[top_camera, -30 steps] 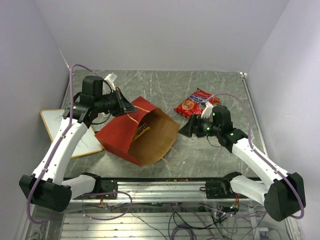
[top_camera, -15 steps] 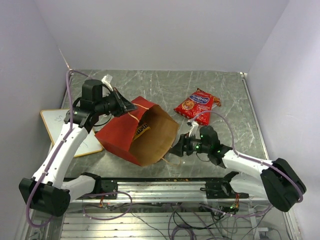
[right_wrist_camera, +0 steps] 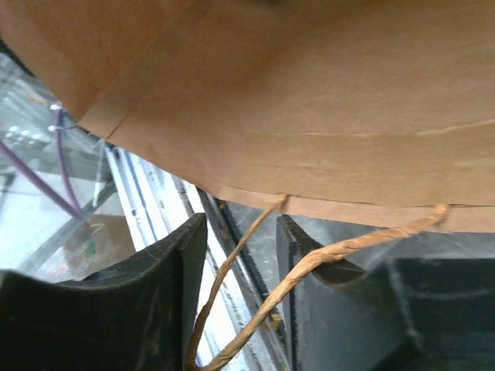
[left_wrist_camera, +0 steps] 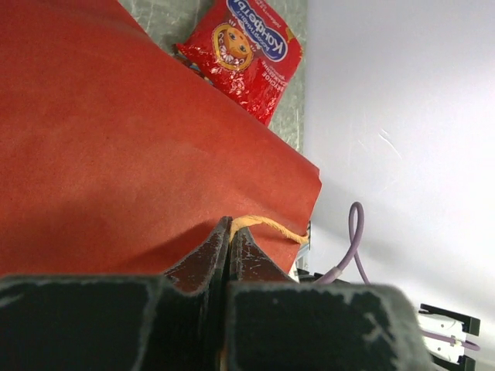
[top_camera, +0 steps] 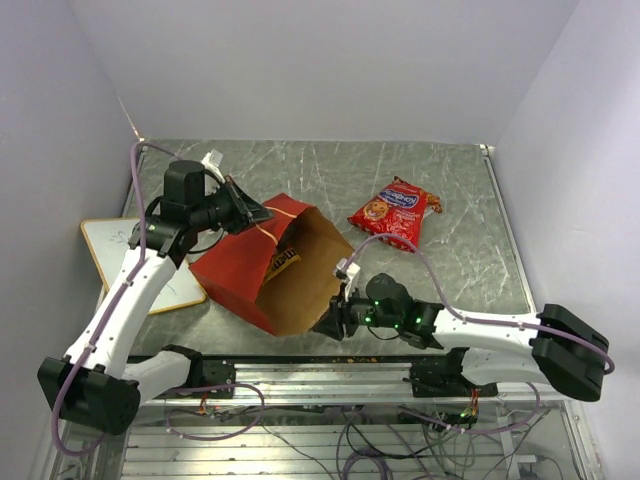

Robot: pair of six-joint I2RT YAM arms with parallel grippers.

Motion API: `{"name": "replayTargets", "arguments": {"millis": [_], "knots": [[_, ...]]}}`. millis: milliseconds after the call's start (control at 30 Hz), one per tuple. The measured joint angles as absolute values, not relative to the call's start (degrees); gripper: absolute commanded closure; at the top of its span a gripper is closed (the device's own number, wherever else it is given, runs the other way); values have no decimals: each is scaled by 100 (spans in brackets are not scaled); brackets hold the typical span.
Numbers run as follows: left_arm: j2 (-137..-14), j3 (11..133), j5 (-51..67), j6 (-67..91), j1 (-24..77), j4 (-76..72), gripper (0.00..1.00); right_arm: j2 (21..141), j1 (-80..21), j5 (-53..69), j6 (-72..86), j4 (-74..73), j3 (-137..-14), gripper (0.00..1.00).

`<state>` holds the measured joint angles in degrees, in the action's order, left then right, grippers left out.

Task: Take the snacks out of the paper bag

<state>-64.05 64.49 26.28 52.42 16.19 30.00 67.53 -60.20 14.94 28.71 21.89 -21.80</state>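
The paper bag [top_camera: 243,272] lies on its side, red outside and brown inside, with its mouth facing front right. A yellow-brown candy packet [top_camera: 283,262] shows inside the mouth. The red chip bag [top_camera: 392,212] lies on the table to the back right, and shows past the bag's red panel [left_wrist_camera: 116,154] as the chip bag [left_wrist_camera: 247,58] in the left wrist view. My left gripper [top_camera: 260,212] is shut on the bag's upper handle [left_wrist_camera: 267,226] and holds that side up. My right gripper [top_camera: 325,325] is low at the bag's near rim [right_wrist_camera: 309,116]. Its jaws stand apart with the lower handle [right_wrist_camera: 232,270] hanging between them.
A wood-framed whiteboard [top_camera: 130,255] lies at the left, partly under the left arm. The metal rail [top_camera: 330,370] runs along the table's near edge, just in front of my right gripper. Walls close in the back and both sides.
My right arm has swung from beside the chip bag forward and left to the bag's near rim, its jaws narrowing round the lower handle. The left gripper keeps its hold.
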Motion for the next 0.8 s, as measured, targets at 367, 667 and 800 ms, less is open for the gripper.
{"name": "replayTargets", "arguments": {"millis": [367,667,800], "knots": [[-6058,6051,2574,5339,1623,2416,93,5537,-6034,-91,2383,-49,-2515,30],[-5931,5999,2561,5310,1623,1914,93,4858,-6034,-491,1251,-1107,-3264,19],[-5854,5924,2576,5271,1629,1859,93,4917,-6034,-539,340,-1334,-3791,19]]}}
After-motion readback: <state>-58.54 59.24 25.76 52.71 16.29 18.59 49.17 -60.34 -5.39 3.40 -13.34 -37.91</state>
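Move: The yellow snack inside the bag is roughly 17 cm ahead of my right hand, about 9 cm left and 6 cm below. The bag's loose handle loop runs right at these fingertips, about 2 cm lower, and the red snack packet lies some 32 cm ahead and 17 cm right on the table. From my left hand, the yellow snack is about 1 cm ahead, 6 cm right and 25 cm down. I back my right hand off the loose handle loop at the bag's mouth, opening the fingers wide while going about 6 cm right and 5 cm forward, then climb some 9 cm, the wrist rolling about 30 degrees. My left hand keeps its pinch on the upper handle, rising 2 to 3 cm with its fingers tilting up slightly. ##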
